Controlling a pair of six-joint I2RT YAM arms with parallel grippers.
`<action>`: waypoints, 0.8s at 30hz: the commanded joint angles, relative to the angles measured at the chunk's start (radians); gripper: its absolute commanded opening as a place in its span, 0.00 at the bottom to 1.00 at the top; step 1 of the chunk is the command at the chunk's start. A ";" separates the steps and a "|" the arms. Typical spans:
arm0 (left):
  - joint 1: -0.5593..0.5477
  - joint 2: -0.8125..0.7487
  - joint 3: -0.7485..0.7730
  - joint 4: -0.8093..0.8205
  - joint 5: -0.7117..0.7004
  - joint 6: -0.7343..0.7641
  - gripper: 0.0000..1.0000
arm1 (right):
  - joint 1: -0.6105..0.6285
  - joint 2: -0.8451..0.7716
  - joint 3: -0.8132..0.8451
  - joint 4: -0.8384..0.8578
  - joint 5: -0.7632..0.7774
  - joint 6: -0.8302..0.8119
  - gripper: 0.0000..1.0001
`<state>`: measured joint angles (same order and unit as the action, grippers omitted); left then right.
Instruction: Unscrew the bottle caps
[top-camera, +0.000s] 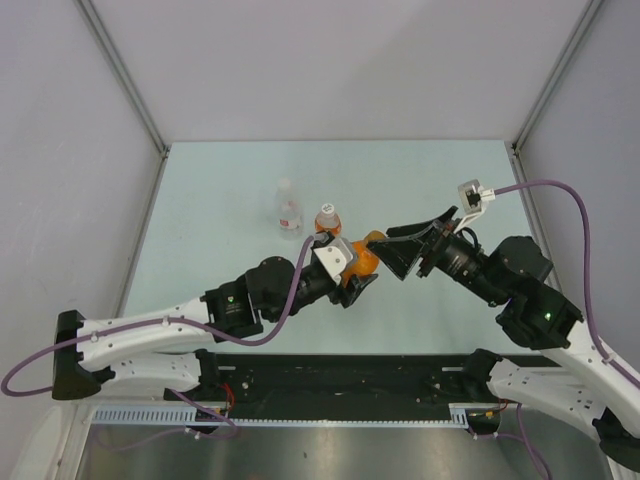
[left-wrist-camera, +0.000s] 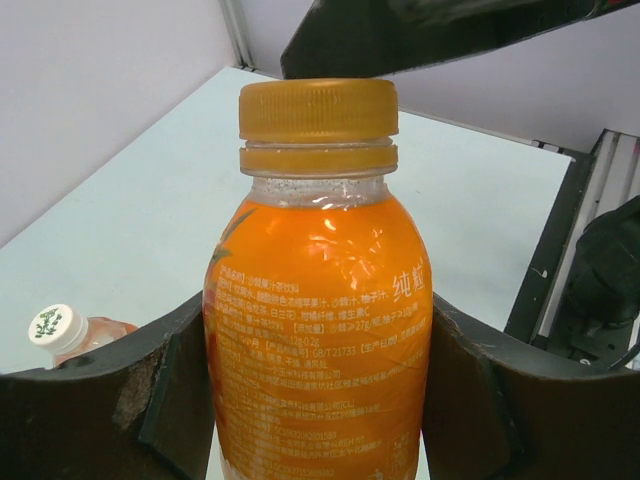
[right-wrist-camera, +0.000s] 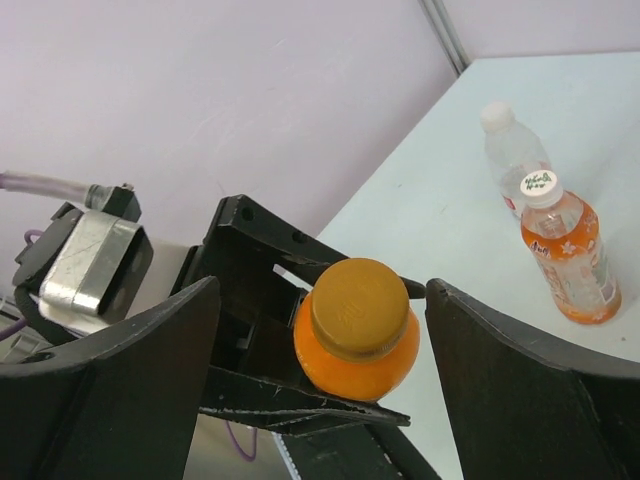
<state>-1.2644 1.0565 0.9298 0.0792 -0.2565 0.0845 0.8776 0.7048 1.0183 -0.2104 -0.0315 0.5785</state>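
My left gripper (top-camera: 356, 266) is shut on the short squat orange bottle (top-camera: 364, 257), holding it tilted toward the right arm. In the left wrist view the bottle (left-wrist-camera: 320, 330) fills the space between both fingers (left-wrist-camera: 170, 395), and its orange cap (left-wrist-camera: 318, 108) is on. My right gripper (top-camera: 388, 254) is open and faces the cap (right-wrist-camera: 360, 306). Its fingers (right-wrist-camera: 110, 390) stand wide on either side of the cap without touching it. The clear bottle (top-camera: 288, 212) and the taller orange-drink bottle (top-camera: 327, 220) stand upright behind, each with a white cap on.
The two standing bottles also show in the right wrist view, clear (right-wrist-camera: 512, 155) and orange-drink (right-wrist-camera: 570, 255), close behind the held bottle. Grey walls and a metal frame post (top-camera: 130, 85) bound the pale table (top-camera: 230, 180). A black rail (top-camera: 340, 385) runs along the near edge.
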 joint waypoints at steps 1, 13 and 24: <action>-0.016 -0.004 0.023 0.036 -0.058 0.040 0.00 | 0.006 0.016 0.037 0.029 0.031 0.024 0.85; -0.026 -0.004 0.012 0.048 -0.063 0.047 0.00 | 0.006 0.036 0.035 0.006 0.031 0.018 0.60; -0.026 -0.010 0.000 0.057 -0.073 0.047 0.00 | 0.006 0.047 0.036 -0.007 0.031 0.021 0.51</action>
<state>-1.2827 1.0588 0.9291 0.0883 -0.3119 0.1139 0.8795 0.7555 1.0183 -0.2268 -0.0139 0.5995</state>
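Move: The cap of the orange bottle sits just off the right fingertips, roughly 2 cm ahead, 2 cm to the left and 2 cm below the right hand point. Standing on the table, the orange-labelled bottle is some 21 cm ahead of the right hand, 9 cm left and about 23 cm lower; the clear bottle stands about 6 cm farther out and 9 cm left of that one. From the left hand, which holds the orange bottle, the cap is about 3 cm ahead, 2 cm right and 6 cm above. The orange bottle's cap is what the right hand eases onto, going down, forward and left by about 2.5 cm in all, with its wrist hardly turning. Its wide-open fingers go on either side of the cap and close about a third of their range, until they pinch its sides. The left hand stays put and keeps its grip on the bottle's body. ##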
